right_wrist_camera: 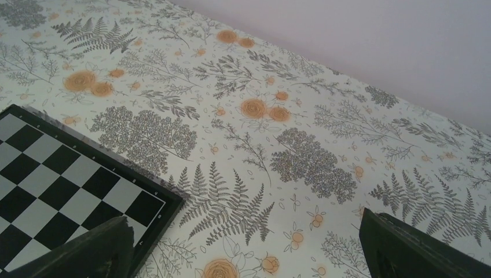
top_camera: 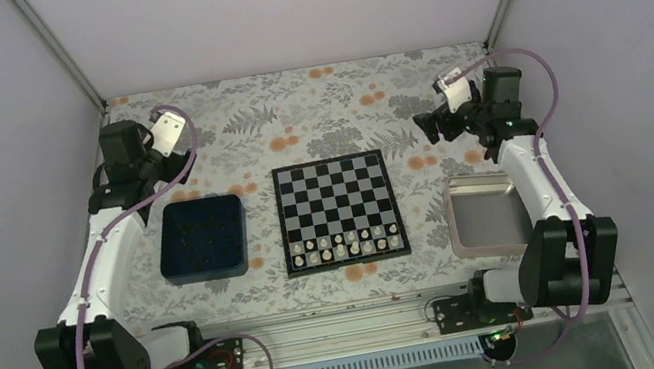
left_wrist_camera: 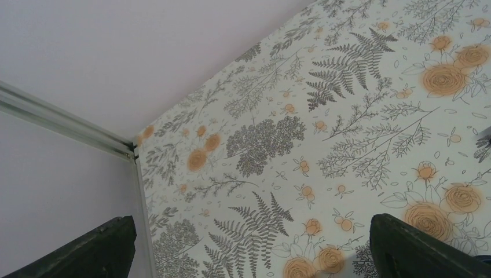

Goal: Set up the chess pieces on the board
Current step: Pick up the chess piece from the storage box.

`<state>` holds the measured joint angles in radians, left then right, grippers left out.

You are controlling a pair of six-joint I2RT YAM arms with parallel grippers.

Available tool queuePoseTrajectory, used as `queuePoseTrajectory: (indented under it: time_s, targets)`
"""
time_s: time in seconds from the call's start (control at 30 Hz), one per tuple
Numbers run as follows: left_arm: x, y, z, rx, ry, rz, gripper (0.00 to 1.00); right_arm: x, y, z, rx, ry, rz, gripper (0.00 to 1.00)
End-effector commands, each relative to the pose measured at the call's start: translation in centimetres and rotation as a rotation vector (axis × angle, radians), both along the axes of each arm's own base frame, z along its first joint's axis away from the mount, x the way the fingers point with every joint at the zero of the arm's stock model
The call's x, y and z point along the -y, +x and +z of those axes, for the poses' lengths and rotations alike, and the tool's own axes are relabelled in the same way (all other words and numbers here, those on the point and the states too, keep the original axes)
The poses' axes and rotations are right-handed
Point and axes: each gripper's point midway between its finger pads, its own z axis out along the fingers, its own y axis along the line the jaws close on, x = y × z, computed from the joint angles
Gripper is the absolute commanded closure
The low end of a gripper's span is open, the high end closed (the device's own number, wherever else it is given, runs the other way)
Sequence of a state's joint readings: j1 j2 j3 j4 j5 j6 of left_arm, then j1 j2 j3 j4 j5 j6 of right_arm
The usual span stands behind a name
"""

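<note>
The board (top_camera: 336,193), checked black and pale grey, lies flat in the middle of the table. Tiny white pieces (top_camera: 344,245) fill its two near rows. The black chess pieces (top_camera: 200,237) show only as faint specks inside the dark blue tray (top_camera: 196,203) to the board's left. My left gripper (left_wrist_camera: 252,223) is open and empty above bare floral cloth near the back left corner. My right gripper (right_wrist_camera: 243,217) is also open and empty, over the cloth just past the board's (right_wrist_camera: 52,174) far right corner.
A silver metal tray (top_camera: 464,221) sits right of the board beside the right arm. A metal corner post (left_wrist_camera: 63,124) and pale walls close in the table on the left, back and right. Floral cloth covers the table.
</note>
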<state>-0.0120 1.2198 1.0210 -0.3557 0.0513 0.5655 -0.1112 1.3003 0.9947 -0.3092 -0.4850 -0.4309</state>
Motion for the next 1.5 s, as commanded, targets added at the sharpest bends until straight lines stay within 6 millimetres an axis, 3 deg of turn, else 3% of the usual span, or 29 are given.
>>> queuePoseTrajectory:
  time_s: [0.0,0.47,0.63,0.77,0.97,1.2,1.47]
  targets:
    - [-0.3,-0.3,1.4,0.028,0.042,-0.014,0.00,-0.2,-0.4,0.3,0.013,-0.030,0.014,0.00]
    - [0.1,-0.6,1.0,-0.026,0.129,-0.101,0.00,-0.8,-0.7,-1.1,-0.034,-0.030,0.062,0.00]
    - [1.2,-2.3,-1.0,-0.213,0.267,-0.324,0.06,-0.9,-0.8,-1.6,-0.050,-0.034,0.072,0.00]
    - [-0.2,-2.5,-2.4,-0.364,0.383,-0.358,0.17,-1.0,-0.9,-2.0,-0.062,-0.039,0.082,0.00]
    - [-2.7,-5.5,-6.7,-0.669,0.499,-0.396,0.30,-1.3,-1.2,-2.5,-0.079,-0.040,0.100,0.00]
    - [-2.1,-7.2,-8.5,-0.721,0.482,-0.457,0.31,-1.8,-1.3,-3.0,-0.097,-0.038,0.122,0.00]
    - [-1.9,-8.6,-13.2,-0.852,0.418,-0.464,0.39,-1.9,-1.5,-3.4,-0.109,-0.042,0.132,0.00]
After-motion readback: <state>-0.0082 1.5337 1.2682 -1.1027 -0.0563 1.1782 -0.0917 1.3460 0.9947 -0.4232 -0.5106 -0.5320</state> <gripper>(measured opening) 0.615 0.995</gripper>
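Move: The black chess pieces lie in the dark storage box behind and below my left hand; the nearest, near the box's far-left corner, is about 13 cm back, 1 cm right and some 21 cm down. The box's middle is roughly 16 cm back and 4 cm right of my left hand; the chessboard's is 15 cm back and 32 cm right. From my right hand, that piece is about 13 cm back, 52 cm left and 20 cm down. After barely shifting at first, my left hand swoops down about 11 cm and back 8 cm towards the box's far-left corner, the wrist turning some 60 degrees from its forward slant, with a clockwise twist, until the fingers point almost straight down; they narrow from wide open to partly open, touching nothing. My empty right hand eases down about 3.5 cm, drifting back and left, its fingers still open. ##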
